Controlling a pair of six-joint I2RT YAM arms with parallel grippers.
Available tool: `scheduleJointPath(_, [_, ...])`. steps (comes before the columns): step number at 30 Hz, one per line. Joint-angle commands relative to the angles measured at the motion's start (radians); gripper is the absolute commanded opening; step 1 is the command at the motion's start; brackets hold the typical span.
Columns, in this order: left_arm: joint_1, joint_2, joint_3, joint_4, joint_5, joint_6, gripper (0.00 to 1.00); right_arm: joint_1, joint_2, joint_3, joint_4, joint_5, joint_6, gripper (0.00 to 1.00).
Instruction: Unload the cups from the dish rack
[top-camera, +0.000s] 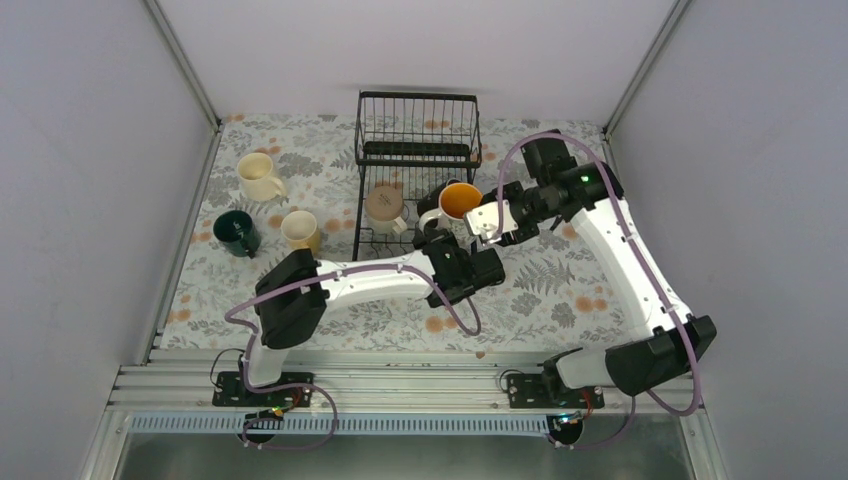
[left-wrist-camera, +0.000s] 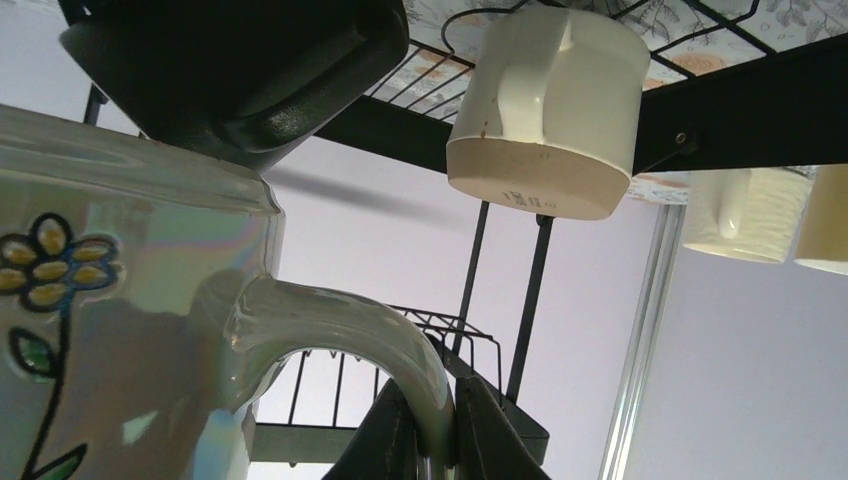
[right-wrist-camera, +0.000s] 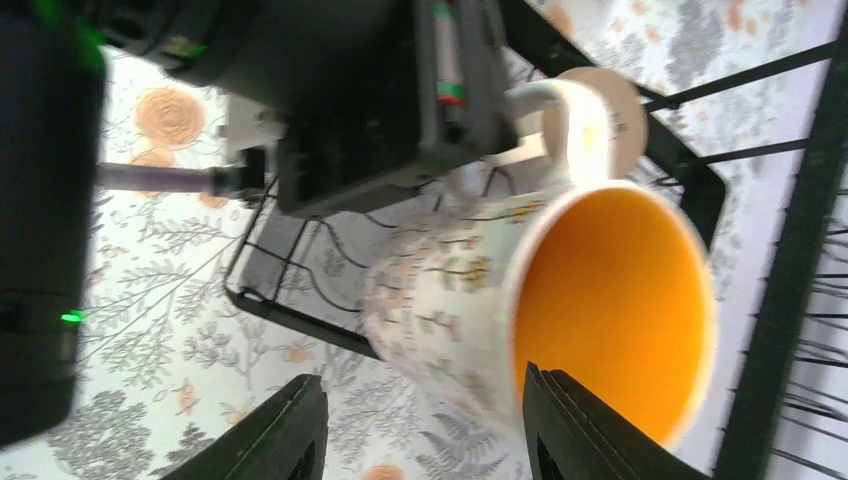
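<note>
Above the black wire dish rack (top-camera: 418, 128) a floral cup with an orange inside (top-camera: 461, 201) is tipped, mouth toward the right arm. My left gripper (top-camera: 438, 236) (left-wrist-camera: 437, 405) is shut on this cup's curved handle (left-wrist-camera: 385, 335). My right gripper (top-camera: 491, 222) (right-wrist-camera: 422, 382) is right at the cup's rim (right-wrist-camera: 610, 310), its jaws apart and no grip showing. A tan cup (top-camera: 385, 207) (left-wrist-camera: 548, 105) stands upside down in the rack beside it. On the table to the left stand a cream cup (top-camera: 259, 176), a dark green cup (top-camera: 236, 232) and a pale yellow cup (top-camera: 300, 230).
Something black (top-camera: 434, 194) shows in the rack behind the held cup, mostly hidden. The rack's raised basket stands at the back. Grey walls close the table in on the left, right and back. The flowered cloth (top-camera: 545, 290) runs to the right of the rack.
</note>
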Motion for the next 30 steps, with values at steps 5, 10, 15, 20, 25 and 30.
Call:
scheduleJointPath(5, [-0.021, -0.054, -0.037, 0.007, -0.131, -0.126, 0.02, 0.0, -0.024, 0.089, 0.045, -0.097, 0.039, 0.53])
scheduleJointPath(10, [-0.021, -0.011, 0.02, -0.068, -0.16, -0.204, 0.02, 0.0, 0.017, 0.108, 0.096, -0.045, 0.144, 0.58])
scheduleJointPath(15, [-0.021, 0.091, 0.164, -0.335, -0.191, -0.43, 0.02, 0.002, 0.106, 0.19, 0.119, -0.002, 0.354, 0.6])
scheduleJointPath(20, [-0.051, 0.137, 0.225, -0.41, -0.225, -0.507, 0.02, 0.005, 0.204, 0.312, 0.063, 0.011, 0.437, 0.59])
scheduleJointPath(25, [-0.054, 0.136, 0.215, -0.411, -0.239, -0.521, 0.02, 0.011, 0.228, 0.322, 0.082, 0.044, 0.477, 0.58])
scheduleJointPath(30, [-0.054, 0.138, 0.228, -0.411, -0.248, -0.521, 0.02, 0.014, 0.27, 0.345, 0.021, 0.074, 0.5, 0.55])
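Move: With my left hand I still hold the flower mug by its handle; the mug's body is about 6 cm to that hand's right, about level and 1 cm ahead. From my right hand the mug lies some 5 cm ahead, 5 cm left and 7 cm below. The black cup sits in the rack 3 cm left of the mug, 4 cm farther out and 12 cm lower; the beige cup is 12 cm left of the black one and about level with it. I lift my half-open right hand about 4 cm clear of the flower mug's near right side, then sweep it about 8 cm forward and slightly left, past the orange opening to its far side, turning the wrist some 20 degrees clockwise. My left hand keeps its pinch on the handle, easing back about 1.5 cm as it tips up slightly and turns a little counter-clockwise. ##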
